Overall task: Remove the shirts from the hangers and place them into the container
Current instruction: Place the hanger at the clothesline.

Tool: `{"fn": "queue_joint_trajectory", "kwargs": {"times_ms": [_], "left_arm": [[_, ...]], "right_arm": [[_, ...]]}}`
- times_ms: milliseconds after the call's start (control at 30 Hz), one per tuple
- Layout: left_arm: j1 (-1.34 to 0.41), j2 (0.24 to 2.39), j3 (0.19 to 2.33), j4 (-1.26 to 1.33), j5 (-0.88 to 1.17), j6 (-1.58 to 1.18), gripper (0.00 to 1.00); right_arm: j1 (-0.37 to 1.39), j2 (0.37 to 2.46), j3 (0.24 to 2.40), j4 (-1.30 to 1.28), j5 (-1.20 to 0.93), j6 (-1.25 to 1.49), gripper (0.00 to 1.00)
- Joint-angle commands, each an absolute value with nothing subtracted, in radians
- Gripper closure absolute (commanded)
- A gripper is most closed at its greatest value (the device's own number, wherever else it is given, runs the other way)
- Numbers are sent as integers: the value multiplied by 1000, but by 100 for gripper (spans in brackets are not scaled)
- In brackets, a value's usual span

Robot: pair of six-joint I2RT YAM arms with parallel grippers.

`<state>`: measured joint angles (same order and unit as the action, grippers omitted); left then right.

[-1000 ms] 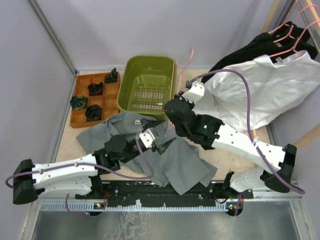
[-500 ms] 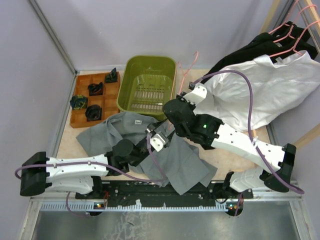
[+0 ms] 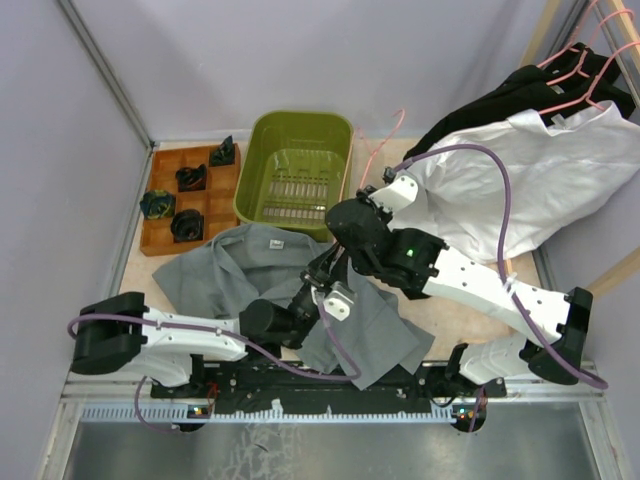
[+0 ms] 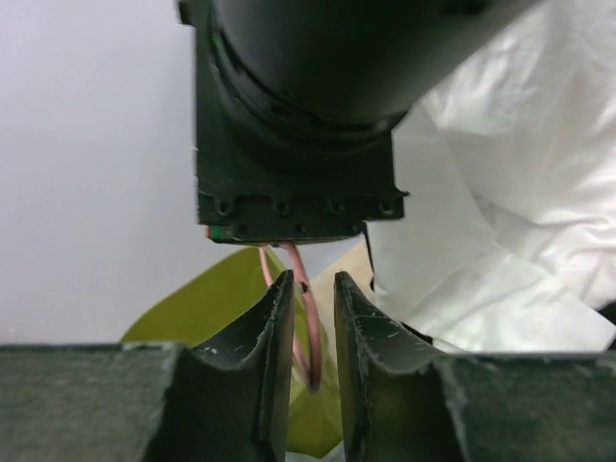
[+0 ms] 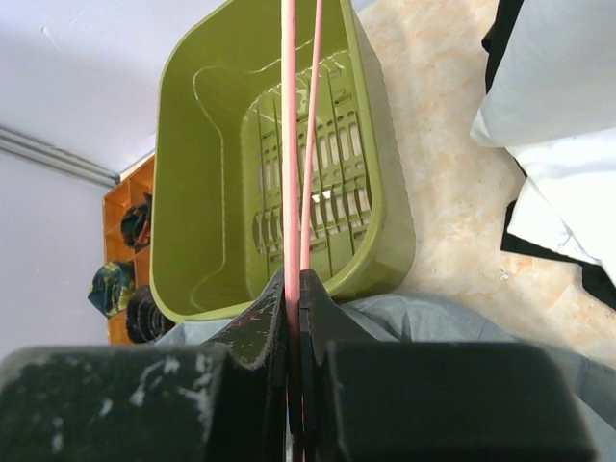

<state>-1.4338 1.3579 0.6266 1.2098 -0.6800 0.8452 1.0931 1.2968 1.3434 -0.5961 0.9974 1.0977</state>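
Note:
My right gripper [image 5: 296,279] [image 3: 365,195] is shut on a pink hanger [image 5: 289,115] [image 3: 378,150], whose wire rises toward the green container [image 5: 221,192] [image 3: 295,165]. My left gripper [image 4: 313,279] [image 3: 322,268] sits just below the right wrist. Its jaws stand a narrow gap apart around the lower wire of that hanger [image 4: 310,327]; the wire touches neither finger. A grey shirt [image 3: 250,265] is spread on the table under both arms. At the right, a white shirt [image 3: 540,170] and black shirts [image 3: 510,95] hang on pink hangers [image 3: 585,60].
A brown wooden tray [image 3: 160,190] with dark small items sits left of the container. Light wooden rack poles [image 3: 545,30] stand at the back right. Grey walls enclose the table on the left and at the back.
My left gripper turned nearly in place, and its jaws narrowed around the hanger wire. The right gripper stayed in place, still clamping the hanger.

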Motion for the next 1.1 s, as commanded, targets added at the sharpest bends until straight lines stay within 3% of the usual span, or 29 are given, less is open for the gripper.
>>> {"fn": "queue_joint_trajectory", "kwargs": {"times_ms": [0,67,167,300,533,600,767,1067], "left_arm": [[-1459,1394,624,1538,-788,1001,74],[-1461,1402,628,1549,-793,1012,79],[-1461,1380,635,1492,-804,948,100],[-1456,1291,633,1263,-777,800,100],[-1424,1122,629,899,-735,577,100],[-1408,1073,641,781,-717,516,100],[-1355,933,660,565,-719,414,100],[-1299,731,800,192,-653,265,100]], "right_arm": [[1106,1272,1360,-568,1052,1160,100],[1106,1271,1354,-562,1046,1160,100],[1106,1270,1346,-557,1048,1156,100],[1106,1253,1325,-490,1028,1075,97],[1104,1169,1212,-219,851,863,40],[1105,1149,1205,-203,810,825,31],[1105,1054,1142,-67,626,571,19],[1105,714,859,115,311,286,16]]}}
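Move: The hanger's near end already sits between the left hand's part-open fingers, about 1 cm ahead of them. From that hand, the green container is some 32 cm ahead, 10 cm left and 25 cm down; the grey shirt lies on the table roughly 8 cm ahead, 8 cm left and 29 cm down. The right hand still pinches the hanger farther along, with its near end about 8 cm back, 4 cm left and 3 cm below. The left hand closes its fingers on the hanger's near end while easing a little left and up, then carries it about 10 cm left and 5 cm up over the grey shirt, the wrist tipping down and rolling. Once that grip is shut, the right hand opens wide, lets go and backs off about 7 cm while rising nearly as far, its fingers swinging some 35 degrees counter-clockwise. ##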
